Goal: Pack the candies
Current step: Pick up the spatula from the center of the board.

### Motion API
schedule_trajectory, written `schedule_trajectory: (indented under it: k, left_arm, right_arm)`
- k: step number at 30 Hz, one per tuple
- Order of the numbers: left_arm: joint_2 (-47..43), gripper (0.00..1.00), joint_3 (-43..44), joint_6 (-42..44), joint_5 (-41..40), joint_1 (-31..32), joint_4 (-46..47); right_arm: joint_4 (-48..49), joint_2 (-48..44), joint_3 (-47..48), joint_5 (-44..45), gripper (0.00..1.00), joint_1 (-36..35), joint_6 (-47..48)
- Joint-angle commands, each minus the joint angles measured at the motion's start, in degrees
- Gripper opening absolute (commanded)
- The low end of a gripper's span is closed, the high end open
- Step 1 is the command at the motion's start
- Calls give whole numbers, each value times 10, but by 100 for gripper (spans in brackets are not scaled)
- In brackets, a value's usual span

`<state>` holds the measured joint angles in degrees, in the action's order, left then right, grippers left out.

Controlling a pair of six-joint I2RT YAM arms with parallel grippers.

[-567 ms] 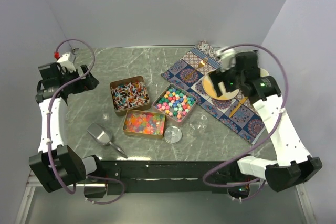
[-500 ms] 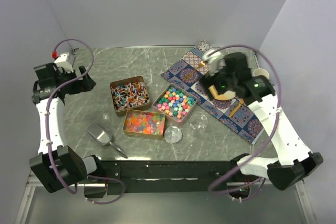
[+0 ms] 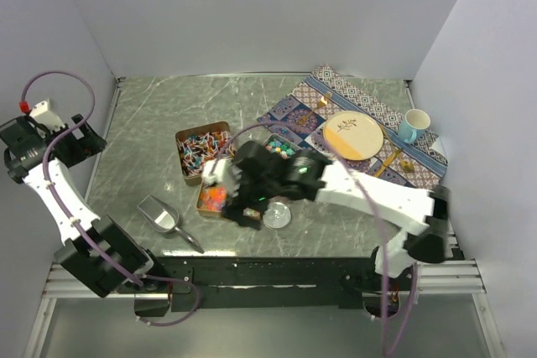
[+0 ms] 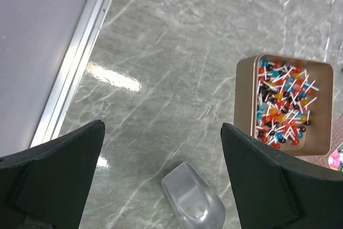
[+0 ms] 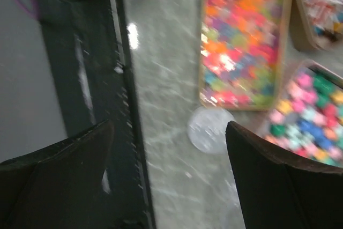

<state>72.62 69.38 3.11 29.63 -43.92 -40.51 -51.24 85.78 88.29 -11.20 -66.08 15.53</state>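
The candies lie in three copper tins. Small unwrapped lollipops lie in the back left tin. Tiny orange-pink beads (image 3: 214, 199) (image 5: 240, 41) fill the front tin, partly under my right gripper (image 3: 237, 200) (image 5: 169, 132). That gripper hangs open and empty over the tin's front edge, its view blurred. My right arm hides most of the pastel chunks (image 3: 281, 148) (image 5: 311, 116). At the far left, near the wall, my left gripper (image 3: 84, 142) (image 4: 161, 132) stands wide open, high above the table, holding nothing.
A grey scoop (image 3: 159, 214) (image 4: 194, 201) lies front left. A clear round lid (image 3: 277, 215) (image 5: 210, 128) rests in front of the tins. Back right, a patterned placemat (image 3: 336, 94) carries a plate (image 3: 357, 136) and a blue mug (image 3: 413, 126). The table's black front rail (image 5: 91, 79) runs close by.
My right arm has swung from over the plate at the back right down to the tins at the front middle. The left arm has drawn back toward the left wall.
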Motion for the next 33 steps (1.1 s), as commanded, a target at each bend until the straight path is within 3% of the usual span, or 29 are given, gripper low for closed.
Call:
schedule_trajectory:
  k: [1,8,12,17,19,22,26,33]
  left_arm:
    - [-70,96,-6,-27,-6,-2,24]
    - [-85,96,94,-37,47,-5,-60]
    - [-94,96,137,-81,40,-9,-70]
    - [-92,98,186,-146,142,-59,-56]
    - [-104,99,174,-200,216,-99,-8]
    - [-119,99,142,-262,254,-125,63]
    - [-128,98,131,-289,262,-125,117]
    - [-124,97,153,-281,242,-128,107]
  right_arm:
    - [83,93,78,-8,89,-90,-90]
    - [89,267,266,-6,82,-137,-217]
    - [95,332,315,-4,80,-146,-249]
    - [98,386,371,3,77,-139,-269]
    - [95,405,375,1,74,-133,-283]
    - [91,419,358,23,68,-125,-303]
    - [86,439,355,41,70,-111,-322]
    - [78,486,371,57,68,-97,-335]
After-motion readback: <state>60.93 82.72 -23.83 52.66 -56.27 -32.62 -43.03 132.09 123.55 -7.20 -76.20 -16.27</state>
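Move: The spatula lies about 21 cm to the right hand's left, some 3 cm farther out and 20 cm below, its handle slanting back towards the near table edge. From the right hand, the gummy tray is about 11 cm ahead and 5 cm left, the clear cup 7 cm ahead and 8 cm right, and the lollipop box 26 cm ahead and 13 cm left. The left hand has the spatula roughly 12 cm back, 15 cm right and 19 cm below. Leftward about 21 cm and down some 12, the right hand sweeps to above the spatula's handle, first swinging back 8 cm, then easing forward again while sinking. Its wrist twists some 25 degrees, clockwise seen from above, as the still-open fingers narrow partway, touching nothing. The empty left hand rises about 20 cm, tipping its fingers up some 30 degrees. ##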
